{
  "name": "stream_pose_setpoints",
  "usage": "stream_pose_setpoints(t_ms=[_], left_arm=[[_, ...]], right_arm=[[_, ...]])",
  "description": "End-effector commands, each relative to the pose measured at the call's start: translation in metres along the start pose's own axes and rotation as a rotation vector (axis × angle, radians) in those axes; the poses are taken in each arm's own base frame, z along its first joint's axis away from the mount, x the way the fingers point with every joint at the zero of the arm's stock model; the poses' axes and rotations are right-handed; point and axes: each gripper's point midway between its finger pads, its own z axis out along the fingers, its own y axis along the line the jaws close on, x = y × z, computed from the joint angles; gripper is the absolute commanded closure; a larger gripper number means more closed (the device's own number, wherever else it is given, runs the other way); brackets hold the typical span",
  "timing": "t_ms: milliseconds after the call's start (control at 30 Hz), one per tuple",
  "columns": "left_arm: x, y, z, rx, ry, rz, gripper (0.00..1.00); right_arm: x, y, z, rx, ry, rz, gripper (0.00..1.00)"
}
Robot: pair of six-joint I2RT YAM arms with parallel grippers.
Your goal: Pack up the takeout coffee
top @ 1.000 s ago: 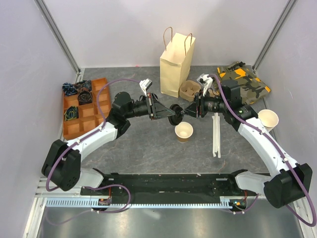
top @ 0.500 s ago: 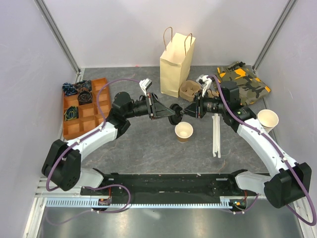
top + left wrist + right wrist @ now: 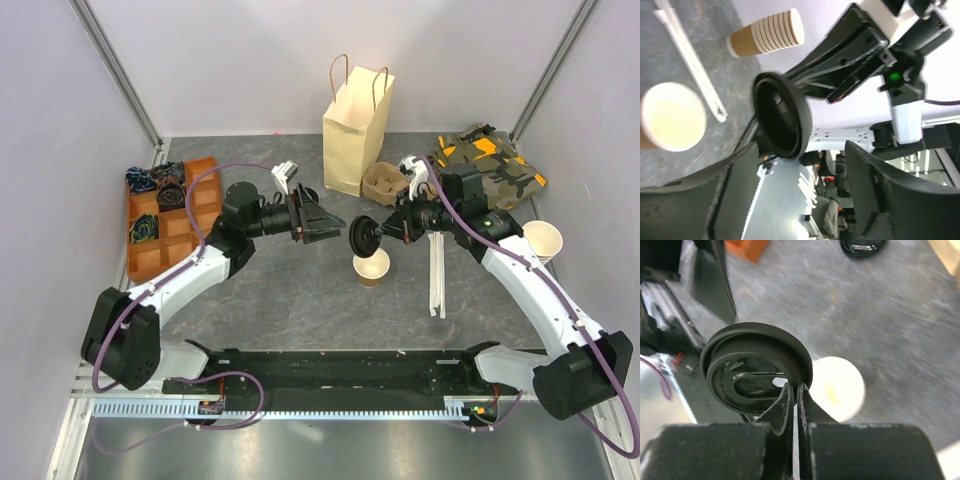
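The takeout coffee's brown paper cup stands open-topped in the middle of the table, with no lid on it. Its round black lid hangs on edge just above and behind the cup. My right gripper is shut on the lid's rim. My left gripper is open, a little to the left of the lid and not touching it. The tan paper bag stands upright at the back.
A brown cup carrier sits beside the bag. White sticks lie right of the cup. A stack of pale cups stands at the right, a camouflage cloth behind it, an orange compartment tray at the left.
My left gripper has opened, let go of the lid and drawn back to the left. My right gripper has shut on the lid's rim and now holds it alone.
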Motion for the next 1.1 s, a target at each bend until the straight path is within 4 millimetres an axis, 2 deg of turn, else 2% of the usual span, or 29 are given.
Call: stream_pose_setpoints(t_ms=[0, 33, 67, 100, 133, 167, 200, 233, 267, 300, 400, 433, 467, 500, 667, 733, 800, 833, 900, 933, 1067], left_arm=[[-0.001, 0.005, -0.031, -0.057, 0.011, 0.083, 0.18], [-0.002, 0.01, -0.037, -0.086, 0.015, 0.173, 0.13], [0.003, 0.028, -0.045, -0.18, 0.04, 0.153, 0.13], [-0.005, 0.02, -0.048, -0.219, 0.045, 0.232, 0.12], [-0.01, 0.028, -0.052, -0.265, 0.075, 0.398, 0.09], [-0.008, 0.046, -0.063, -0.393, 0.103, 0.384, 0.05], [-0.026, 0.034, -0.065, -0.428, 0.085, 0.464, 0.01], [-0.04, 0.05, -0.072, -0.535, 0.077, 0.518, 0.0], [-0.038, 0.058, -0.082, -0.604, 0.104, 0.492, 0.0], [-0.05, 0.049, -0.084, -0.621, 0.086, 0.515, 0.0], [-0.058, 0.058, -0.1, -0.69, 0.098, 0.486, 0.0], [-0.058, 0.059, -0.103, -0.695, 0.098, 0.48, 0.0], [-0.062, 0.062, -0.109, -0.708, 0.083, 0.466, 0.0], [-0.061, 0.067, -0.113, -0.717, 0.079, 0.448, 0.0], [-0.058, 0.074, -0.119, -0.687, 0.065, 0.393, 0.0], [-0.067, 0.078, -0.126, -0.71, 0.03, 0.384, 0.0], [-0.074, 0.09, -0.134, -0.741, -0.007, 0.299, 0.0], [-0.081, 0.089, -0.143, -0.692, -0.032, 0.236, 0.0], [-0.085, 0.088, -0.148, -0.6, -0.054, 0.118, 0.0], [-0.094, 0.087, -0.155, -0.532, -0.082, 0.079, 0.0], [-0.093, 0.094, -0.159, -0.507, -0.099, 0.022, 0.0]], right_arm=[[-0.003, -0.012, -0.022, 0.115, 0.09, -0.135, 1.0], [0.011, -0.019, -0.023, 0.142, 0.164, -0.113, 1.0], [0.008, -0.023, -0.026, 0.153, 0.19, -0.158, 1.0], [0.012, -0.026, -0.026, 0.159, 0.233, -0.168, 1.0], [0.033, -0.033, -0.026, 0.167, 0.351, -0.138, 1.0], [0.03, -0.033, -0.026, 0.17, 0.382, -0.16, 1.0], [0.045, -0.037, -0.026, 0.16, 0.48, -0.171, 1.0], [0.048, -0.041, -0.027, 0.18, 0.52, -0.195, 1.0], [0.043, -0.041, -0.026, 0.188, 0.53, -0.218, 1.0], [0.049, -0.043, -0.025, 0.193, 0.574, -0.239, 1.0], [0.05, -0.042, -0.017, 0.217, 0.654, -0.325, 1.0], [0.05, -0.036, -0.012, 0.21, 0.672, -0.358, 1.0], [0.043, -0.039, -0.011, 0.24, 0.679, -0.383, 1.0], [0.047, -0.04, -0.008, 0.24, 0.715, -0.388, 1.0], [0.04, -0.037, 0.003, 0.256, 0.76, -0.432, 1.0], [0.042, -0.039, 0.008, 0.274, 0.784, -0.448, 1.0], [0.042, -0.044, 0.013, 0.301, 0.788, -0.463, 1.0], [0.044, -0.043, 0.015, 0.305, 0.789, -0.466, 1.0], [0.044, -0.044, 0.021, 0.305, 0.784, -0.464, 1.0], [0.044, -0.043, 0.023, 0.304, 0.782, -0.464, 1.0], [0.05, -0.048, 0.037, 0.309, 0.784, -0.461, 1.0]])
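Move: The open coffee cup stands almost straight beneath the right hand, about 1 cm to its left and with its middle some 17 cm down; that hand already pinches the black lid by its edge. The white straws lie roughly 18 cm to the right of the cup, the cup tray some 25 cm beyond it and 4 cm right, and the spare lid 25 cm beyond and 18 cm left. From the empty left hand the cup is about 9 cm to the right and 20 cm below. Keeping its pinch on the lid's edge, the right hand sinks about 7 cm towards the cup, swinging some 3 cm right and then a little back left, while it rolls over by roughly 50 degrees so that fingers that pointed left come to point nearly straight down and the on-edge lid is laid flat over the rim. The left hand, already clear of the lid, opens the rest of the way and withdraws some 20 cm to the left, with a lesser drift forward and down, rolling its left-pointing fingers upward at first and easing partly back near the end. ##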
